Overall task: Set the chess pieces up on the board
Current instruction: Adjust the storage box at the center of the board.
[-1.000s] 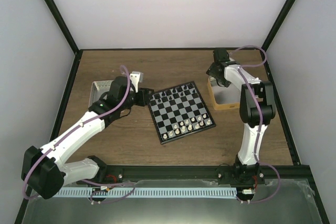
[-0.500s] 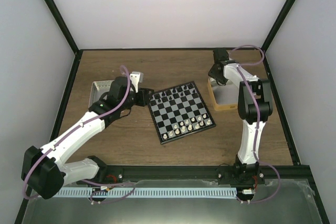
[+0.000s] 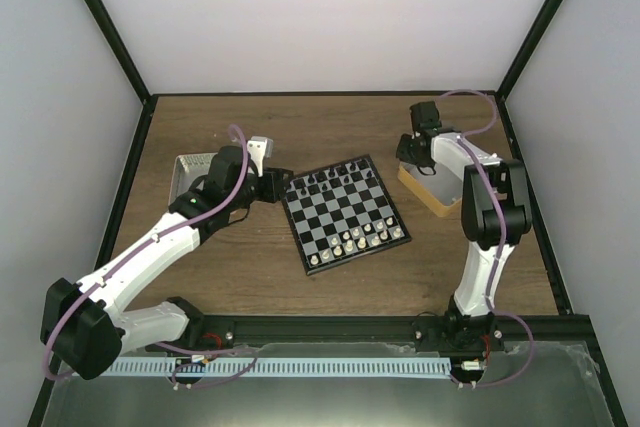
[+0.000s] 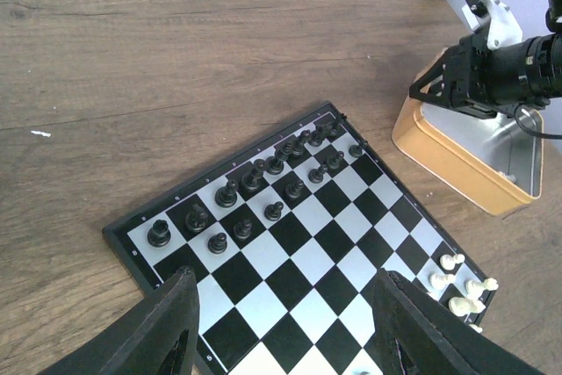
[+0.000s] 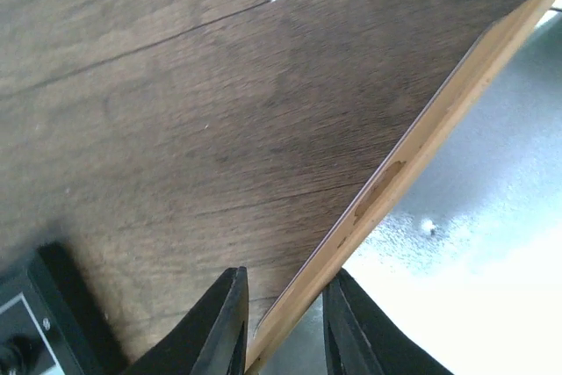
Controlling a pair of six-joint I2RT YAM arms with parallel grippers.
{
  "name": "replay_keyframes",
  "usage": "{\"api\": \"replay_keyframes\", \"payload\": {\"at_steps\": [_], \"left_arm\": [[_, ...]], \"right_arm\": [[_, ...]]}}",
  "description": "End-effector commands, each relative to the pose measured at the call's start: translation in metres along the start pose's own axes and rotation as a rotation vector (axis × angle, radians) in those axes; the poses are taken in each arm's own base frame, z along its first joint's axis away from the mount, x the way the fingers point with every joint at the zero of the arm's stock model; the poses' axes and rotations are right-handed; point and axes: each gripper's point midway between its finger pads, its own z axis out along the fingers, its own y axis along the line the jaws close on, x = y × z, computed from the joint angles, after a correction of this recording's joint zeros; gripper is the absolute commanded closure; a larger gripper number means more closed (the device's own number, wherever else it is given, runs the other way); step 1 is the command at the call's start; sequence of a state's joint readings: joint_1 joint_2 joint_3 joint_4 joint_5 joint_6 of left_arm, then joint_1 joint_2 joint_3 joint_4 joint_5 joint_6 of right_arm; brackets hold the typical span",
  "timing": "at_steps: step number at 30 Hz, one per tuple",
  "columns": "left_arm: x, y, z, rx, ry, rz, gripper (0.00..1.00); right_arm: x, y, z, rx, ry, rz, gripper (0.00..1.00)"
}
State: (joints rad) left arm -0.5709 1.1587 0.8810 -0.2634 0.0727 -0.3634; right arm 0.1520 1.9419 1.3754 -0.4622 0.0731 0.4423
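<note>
The board point(image 3: 345, 213) lies mid-table, turned at an angle. Cream-white chess pieces point(image 3: 360, 240) stand along its near right edge, black chessmen point(image 3: 335, 177) along the far edge. My left gripper point(image 3: 283, 185) hovers open over the board's left corner point(image 4: 307, 243), nothing between its fingers point(image 4: 287, 278); white pieces point(image 4: 457, 283) show at lower right. My right gripper point(image 3: 415, 152) straddles the far-left wall of the orange-tan tray point(image 3: 440, 197). In the right wrist view that wall point(image 5: 421, 147) runs between the closed-in fingers point(image 5: 283, 283). One tiny white piece point(image 5: 428, 227) lies inside the tray.
A grey tray point(image 3: 190, 169) sits behind the left arm at the table's left. The black frame posts and white walls bound the wooden table on three sides. The right arm's camera point(image 4: 479, 76) hangs over the orange-tan tray's rim point(image 4: 457, 164).
The right gripper has closed from wide open onto the orange-tan tray's wall, and the tray has swung to a slanted position. The left arm has stayed still.
</note>
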Motion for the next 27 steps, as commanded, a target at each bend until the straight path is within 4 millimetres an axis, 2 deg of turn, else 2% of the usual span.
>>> {"api": "replay_keyframes", "payload": {"at_steps": [1, 7, 14, 18, 20, 23, 27], "left_arm": [[-0.007, -0.002, -0.004, 0.012, -0.033, -0.002, 0.44], [-0.006, -0.002, -0.004, 0.016, -0.032, -0.002, 0.44], [-0.006, -0.003, -0.005, 0.019, -0.034, -0.003, 0.44], [-0.006, -0.003, -0.005, 0.023, -0.033, -0.006, 0.44], [-0.006, -0.003, -0.005, 0.025, -0.031, -0.006, 0.44], [-0.006, -0.004, -0.005, 0.026, -0.032, -0.006, 0.44], [-0.007, -0.003, -0.006, 0.022, -0.036, -0.006, 0.43]], "right_arm": [[0.009, 0.006, -0.011, -0.069, 0.024, -0.133, 0.76], [0.04, 0.025, -0.024, -0.193, 0.085, -0.267, 0.77], [0.07, 0.028, -0.036, -0.243, 0.168, -0.283, 0.76], [0.079, 0.022, -0.041, -0.232, 0.188, -0.29, 0.71], [0.074, 0.021, -0.046, -0.215, 0.167, -0.273, 0.62], [0.053, 0.024, -0.061, -0.208, 0.089, -0.223, 0.49], [0.02, 0.021, -0.083, -0.174, -0.058, -0.12, 0.45]]}}
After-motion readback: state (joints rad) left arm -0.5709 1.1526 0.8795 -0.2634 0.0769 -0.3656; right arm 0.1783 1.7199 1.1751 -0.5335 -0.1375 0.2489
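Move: The right hand already pinches the storage box's short wall near its left corner; the box's middle lies about 12 cm to the hand's right, 5 cm back and 3 cm lower. It is being brought back beside the chess board, whose middle is some 18 cm left and 17 cm back. The black pieces stand about 25 cm left and 6 cm back, the white ones 15 cm left and 25 cm back. From the left hand the box is roughly 46 cm right, 3 cm ahead and 18 cm lower. Keeping its pinch on the short wall, the right hand drags the storage box back towards its base by about 7 cm and some 4 cm left, towards the chess board, swinging round about 20 degrees counter-clockwise on the way. Near the end it stops, opens its fingers to about half and lets go of the wall, lifting about 2 cm with the rim still between the spread fingers. ##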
